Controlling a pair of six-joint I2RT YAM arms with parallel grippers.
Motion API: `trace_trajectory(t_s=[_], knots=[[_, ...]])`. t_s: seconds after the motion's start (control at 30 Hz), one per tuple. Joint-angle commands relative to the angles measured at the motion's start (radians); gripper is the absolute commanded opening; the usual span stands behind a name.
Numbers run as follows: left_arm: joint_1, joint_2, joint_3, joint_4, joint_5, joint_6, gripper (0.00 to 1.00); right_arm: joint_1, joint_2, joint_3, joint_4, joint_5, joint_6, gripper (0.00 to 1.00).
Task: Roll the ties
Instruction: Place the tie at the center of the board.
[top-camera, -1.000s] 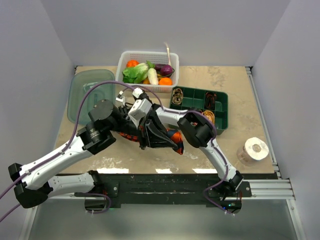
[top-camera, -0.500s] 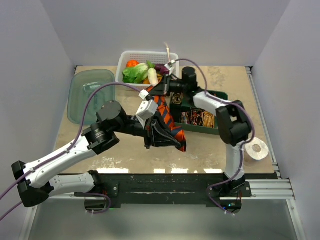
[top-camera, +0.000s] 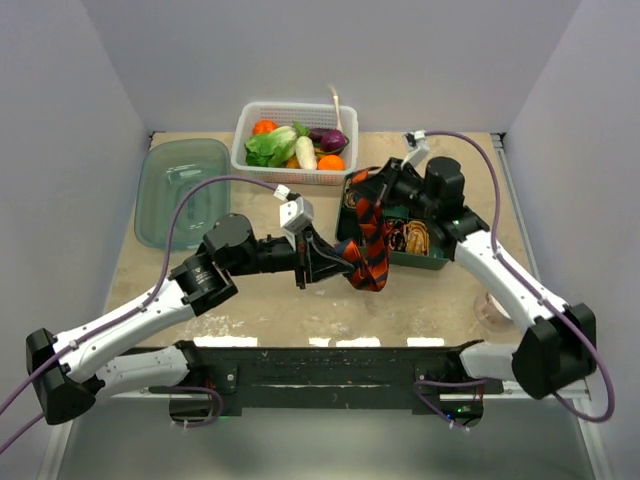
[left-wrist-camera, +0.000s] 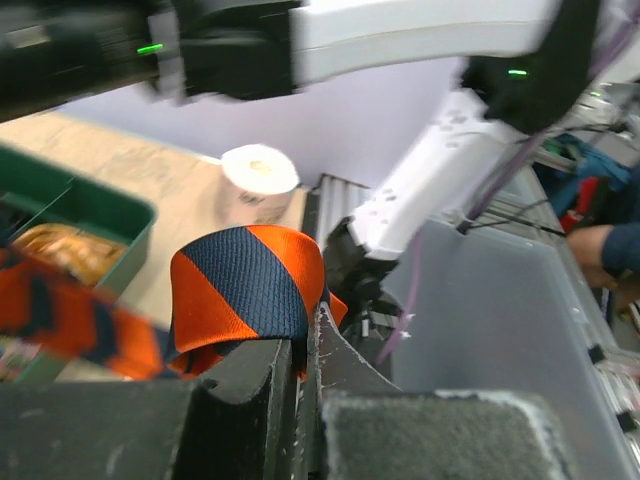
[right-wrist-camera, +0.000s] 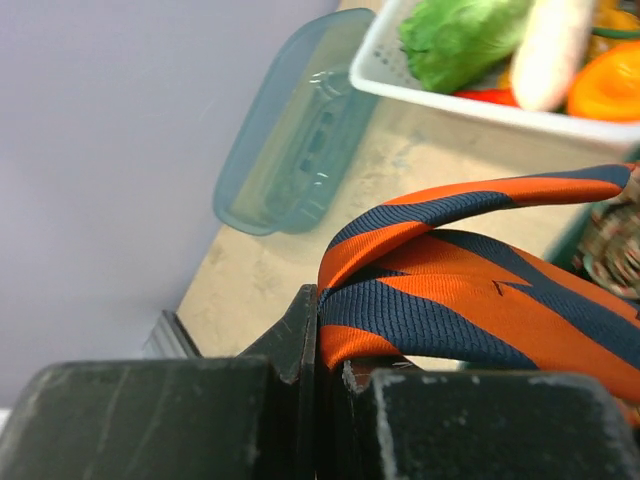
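Observation:
An orange and navy striped tie (top-camera: 372, 248) hangs in the air between my two grippers, just in front of the green tray (top-camera: 441, 199). My left gripper (top-camera: 338, 266) is shut on the tie's lower loop. In the left wrist view the tie (left-wrist-camera: 248, 290) bulges out of that gripper (left-wrist-camera: 308, 332). My right gripper (top-camera: 368, 190) is shut on the upper end above the tray's left side. The right wrist view shows the folded tie (right-wrist-camera: 470, 300) pinched in that gripper (right-wrist-camera: 328, 322). Coiled tan and brown ties (top-camera: 414, 238) lie in the tray's compartments.
A white basket (top-camera: 298, 106) of vegetables stands at the back. A teal plastic lid (top-camera: 181, 190) lies at the back left. A white tape roll (top-camera: 489, 311) sits at the front right, partly behind my right arm, and shows in the left wrist view (left-wrist-camera: 258, 178).
My right arm has unfolded and swung right, carrying the tie's upper end from the middle to above the tray. My left gripper has moved down with the lower end.

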Motion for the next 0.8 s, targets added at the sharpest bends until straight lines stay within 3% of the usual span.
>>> trace_trajectory(t_s=[0.0, 0.13, 0.23, 0.47, 0.77], knots=[[0.074, -0.086, -0.064, 0.060, -0.080, -0.063, 0.00, -0.004, -0.144, -0.105, -0.115, 0.170, -0.028, 0.00], [0.172, -0.152, -0.140, 0.057, -0.119, -0.101, 0.00, -0.004, -0.265, -0.200, -0.225, 0.253, -0.032, 0.00], [0.187, -0.168, -0.143, -0.042, -0.202, -0.078, 0.00, -0.006, -0.364, -0.290, -0.276, 0.345, -0.026, 0.00], [0.198, -0.080, -0.121, -0.274, -0.261, -0.014, 0.00, -0.010, -0.570, -0.460, -0.343, 0.555, 0.050, 0.00], [0.217, 0.002, -0.117, -0.360, -0.339, 0.031, 0.00, -0.010, -0.711, -0.641, -0.362, 0.751, 0.149, 0.00]])
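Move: Each hand already pinches one part of the tie, which hangs between them over the board. The board's open centre lies about 15 cm ahead, 5 left and 33 below the left hand, and from the right hand about 8 back, 8 left and 28 below. The green box's middle is roughly 5 cm ahead and 10 right of the right hand; the vegetable basket sits some 21 ahead and 16 left of it. The right hand sweeps its end of the tie about 15 cm right, 10 back and 13 down, clear to the near side of the green box, its fingers turning some 35 degrees clockwise and tipping down. The left hand draws the other end apart from it, first about 5 cm forward and as much left while sinking slightly, then mostly down to 13 cm lower, swinging counter-clockwise and dipping its fingertips; both grips stay shut on the cloth. ##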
